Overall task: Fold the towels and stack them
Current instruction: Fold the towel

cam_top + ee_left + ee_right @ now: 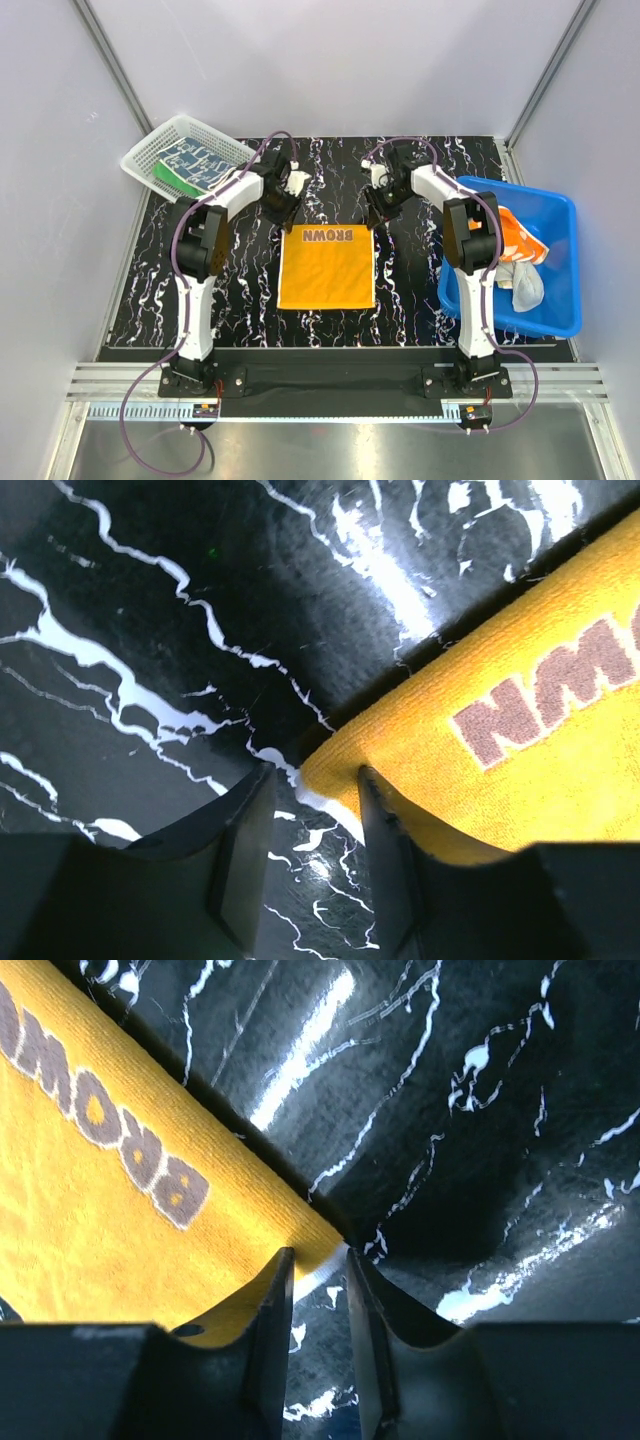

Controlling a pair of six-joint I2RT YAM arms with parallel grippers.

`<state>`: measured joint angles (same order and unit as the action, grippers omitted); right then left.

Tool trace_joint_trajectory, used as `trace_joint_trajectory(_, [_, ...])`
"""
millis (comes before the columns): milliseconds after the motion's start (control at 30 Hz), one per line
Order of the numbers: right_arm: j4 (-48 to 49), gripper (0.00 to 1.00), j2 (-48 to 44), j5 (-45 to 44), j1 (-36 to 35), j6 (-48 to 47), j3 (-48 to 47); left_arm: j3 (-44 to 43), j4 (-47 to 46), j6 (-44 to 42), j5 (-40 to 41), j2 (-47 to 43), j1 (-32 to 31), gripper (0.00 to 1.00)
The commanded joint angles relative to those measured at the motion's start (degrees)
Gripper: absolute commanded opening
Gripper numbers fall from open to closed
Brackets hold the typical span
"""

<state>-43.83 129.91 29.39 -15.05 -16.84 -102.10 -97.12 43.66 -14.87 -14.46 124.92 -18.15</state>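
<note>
A yellow towel [326,268] with brown lettering lies folded flat in the middle of the table, its lettered edge at the far side. My left gripper [285,215] is at its far left corner and my right gripper [375,218] at its far right corner. In the left wrist view the jaws [315,772] stand open, the towel [560,770] corner just at the fingertips and one finger lying over the cloth. The right wrist view shows the right gripper [318,1253] open with a narrow gap, the white-edged corner of the towel [90,1220] at its tips. Neither gripper holds the cloth.
At the back left stands a white mesh basket [175,135] holding a navy patterned towel [200,160] and a green one [165,178]. On the right, a blue tub [560,320] holds an orange towel [520,240] and a pale cloth [527,285].
</note>
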Motion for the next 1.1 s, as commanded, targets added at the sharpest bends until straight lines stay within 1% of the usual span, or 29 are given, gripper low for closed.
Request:
trace_joint_trajectory(0, [-2.39, 0.33, 0.69, 2.34, 0.81, -2.49, -3.10, -2.72, 1.16, -2.35, -3.29, 1.29, 0.22, 0.46])
trace_joint_trajectory(67, [-2.57, 0.30, 1.22, 2.34, 1.07, -2.67, -3.19, -2.72, 1.16, -2.53, -2.86, 1.29, 0.31, 0.47])
trace_joint_trajectory(267, [-2.92, 0.28, 2.45, 3.04, 1.34, -3.11, -3.89, -4.21, 1.60, -3.06, -4.09, 1.64, 1.36, 0.48])
trace_joint_trajectory(433, [-3.10, 0.20, 3.25, 3.48, 1.34, -3.64, -5.12, -4.66, 2.57, -4.11, -5.40, 2.69, 1.80, 0.46])
trace_joint_trajectory(500, [-3.01, 0.18, 3.60, 3.40, 1.34, -3.73, -5.38, -4.74, 3.10, -4.46, -6.80, 2.96, 1.89, 0.33])
trace_joint_trajectory(567, [-2.92, 0.11, 3.60, 3.48, 1.43, -4.08, -5.56, -5.09, 3.71, -4.90, -7.42, 3.13, 1.89, 0.16])
trace_joint_trajectory(600, [-2.66, 0.07, 3.60, 3.40, 1.43, -4.08, -5.65, -5.36, 3.97, -4.99, -7.77, 3.39, 1.81, 0.04])
trace_joint_trajectory(633, [-2.66, 0.06, 3.60, 3.48, 1.43, -4.25, -5.74, -5.79, 4.33, -5.08, -8.13, 3.57, 1.89, 0.00])
trace_joint_trajectory(733, [-0.91, 0.00, 2.29, 3.13, 1.34, -4.25, -4.69, -6.94, 5.29, -4.99, -9.62, 3.05, 1.89, 0.00])
trace_joint_trajectory(933, [7.87, 0.00, -5.97, 0.42, 1.34, -4.34, 2.43, -5.98, 3.89, -3.93, -7.43, -1.25, 1.72, 0.00])
trace_joint_trajectory(1067, [14.63, 0.00, -13.25, -2.84, 1.42, -4.17, 7.17, -2.55, 0.65, -4.02, -5.58, -7.22, 1.63, 0.00])
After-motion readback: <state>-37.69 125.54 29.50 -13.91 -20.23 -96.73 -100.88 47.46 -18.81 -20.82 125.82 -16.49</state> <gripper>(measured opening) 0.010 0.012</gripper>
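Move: The orange towel's far left corner lies almost at the left fingertips, about 1 cm below the hand point, and its far right corner sits the same way under the right hand, roughly 1 cm to its right. The BROWN lettering is some 8 cm to the right of the left hand and 2 cm back. The white basket stands roughly 19 cm left and 15 cm ahead of the left hand; the blue bin is about 26 cm right of the right hand and 8 cm back. The orange towel's two far corners are pinched, one in each hand: the right hand eases under 1 cm down and to the right, then slightly forward, while the left stays almost in place, and both sets of fingers close fully. Gripping, both then begin to rise, the right about 2 cm from its lowest point and the left about 1 cm. ##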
